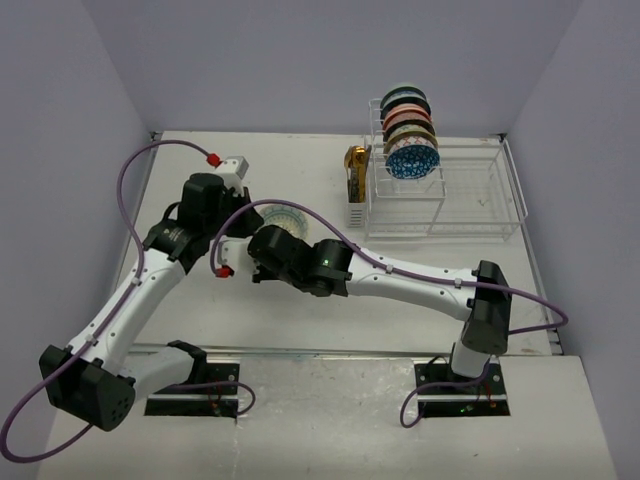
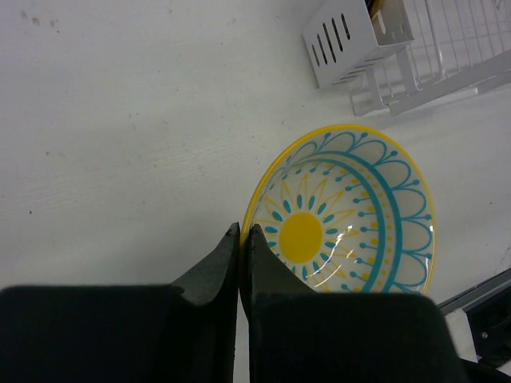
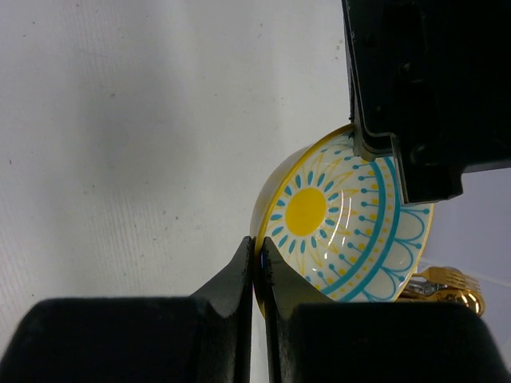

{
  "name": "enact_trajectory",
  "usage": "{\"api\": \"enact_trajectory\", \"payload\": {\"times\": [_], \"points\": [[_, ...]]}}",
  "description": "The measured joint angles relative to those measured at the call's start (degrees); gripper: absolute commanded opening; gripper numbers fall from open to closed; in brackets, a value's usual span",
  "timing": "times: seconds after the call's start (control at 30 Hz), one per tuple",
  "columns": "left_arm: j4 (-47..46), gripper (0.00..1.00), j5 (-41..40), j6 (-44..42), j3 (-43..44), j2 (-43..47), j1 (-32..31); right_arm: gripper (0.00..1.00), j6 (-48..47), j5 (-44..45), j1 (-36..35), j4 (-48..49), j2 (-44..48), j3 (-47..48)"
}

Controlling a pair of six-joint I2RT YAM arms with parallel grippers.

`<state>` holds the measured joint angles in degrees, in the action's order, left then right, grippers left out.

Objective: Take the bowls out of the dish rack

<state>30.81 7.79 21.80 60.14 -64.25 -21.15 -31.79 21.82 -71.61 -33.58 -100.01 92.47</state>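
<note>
A bowl (image 1: 284, 218) with a yellow sun and teal arcs inside and a yellow rim is left of the dish rack (image 1: 470, 205). Both grippers pinch its rim. In the left wrist view my left gripper (image 2: 241, 232) is shut on the bowl's (image 2: 351, 215) left edge. In the right wrist view my right gripper (image 3: 257, 244) is shut on the bowl's (image 3: 343, 227) near edge, and the left gripper's black body (image 3: 415, 96) clamps the opposite rim. Several more bowls (image 1: 410, 135) stand on edge in the rack's upright slots.
Gold-brown utensils in a white slotted caddy (image 1: 357, 212) stand at the rack's left end, close to the held bowl. The rack's low wire basket (image 1: 480, 190) spreads right. Purple cables loop over both arms. Walls enclose the table.
</note>
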Motion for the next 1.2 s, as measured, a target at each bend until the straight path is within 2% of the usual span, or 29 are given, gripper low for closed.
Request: {"api": "enact_trajectory", "payload": {"times": [0.1,0.2,0.33,0.37,0.53,0.57,0.63,0.73,0.83,0.87,0.9,1.03,1.2], "points": [[-0.6,0.0,-0.8,0.1,0.0,0.9,0.0,0.0,-0.2,0.3,0.0,1.2,0.0,0.0],[-1.8,0.0,-2.6,0.1,-0.8,1.7,0.0,0.35,-0.2,1.3,0.1,3.3,0.0,-0.5],[-3.1,0.0,-6.4,1.8,-4.3,2.7,0.1,0.46,0.6,1.6,0.4,7.5,0.4,-2.4],[-3.4,0.0,-7.4,2.6,-5.1,2.8,0.1,0.52,0.9,1.7,0.5,8.2,0.5,-3.0],[-6.2,0.0,-11.7,6.3,-8.9,2.6,0.1,0.65,2.2,4.1,0.9,10.1,2.8,-5.5],[-7.0,0.0,-12.5,7.4,-9.4,2.3,0.1,0.7,2.5,4.4,0.9,10.6,3.8,-6.0],[-9.5,0.0,-14.5,9.8,-10.5,0.9,0.1,0.75,3.3,5.2,1.1,11.6,6.8,-7.1],[-14.1,0.0,-17.2,13.4,-11.1,-3.2,1.5,0.78,5.9,6.9,1.1,14.2,13.9,-10.1],[-20.5,0.0,-16.9,16.9,-11.2,-9.3,6.8,0.84,10.8,9.0,1.1,16.3,22.1,-13.0],[-22.8,0.0,-16.8,17.9,-11.1,-11.8,9.1,0.87,12.9,9.6,1.1,16.9,25.3,-14.2],[-24.4,0.0,-17.0,18.5,-10.8,-14.0,11.0,0.98,14.9,10.1,1.1,17.5,28.2,-15.3],[-29.7,0.0,-17.9,20.2,-6.4,-25.6,16.0,0.99,23.0,11.0,1.2,18.9,40.1,-20.7],[-33.2,0.0,-17.6,21.2,0.1,-37.7,17.6,0.99,32.0,10.7,2.4,18.5,50.2,-24.1]]}}
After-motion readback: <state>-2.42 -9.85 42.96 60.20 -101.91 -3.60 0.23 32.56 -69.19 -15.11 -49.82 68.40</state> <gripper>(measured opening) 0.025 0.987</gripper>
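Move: Both hands already pinch the yellow-rimmed bowl: its middle is about 6 cm right of the left hand and 6 ahead of the right, 3 below both. The left's clear table spot is some 18 cm ahead, 8 left, 21 down; the cutlery holder is 18 ahead, 25 right, 15 down. From the right hand, the rack's blue bowl is roughly 32 cm ahead, 37 right, 10 below. Left hand carries the bowl about 17 cm forward, down and left, turning counter-clockwise; right hand releases, rising rightward. ##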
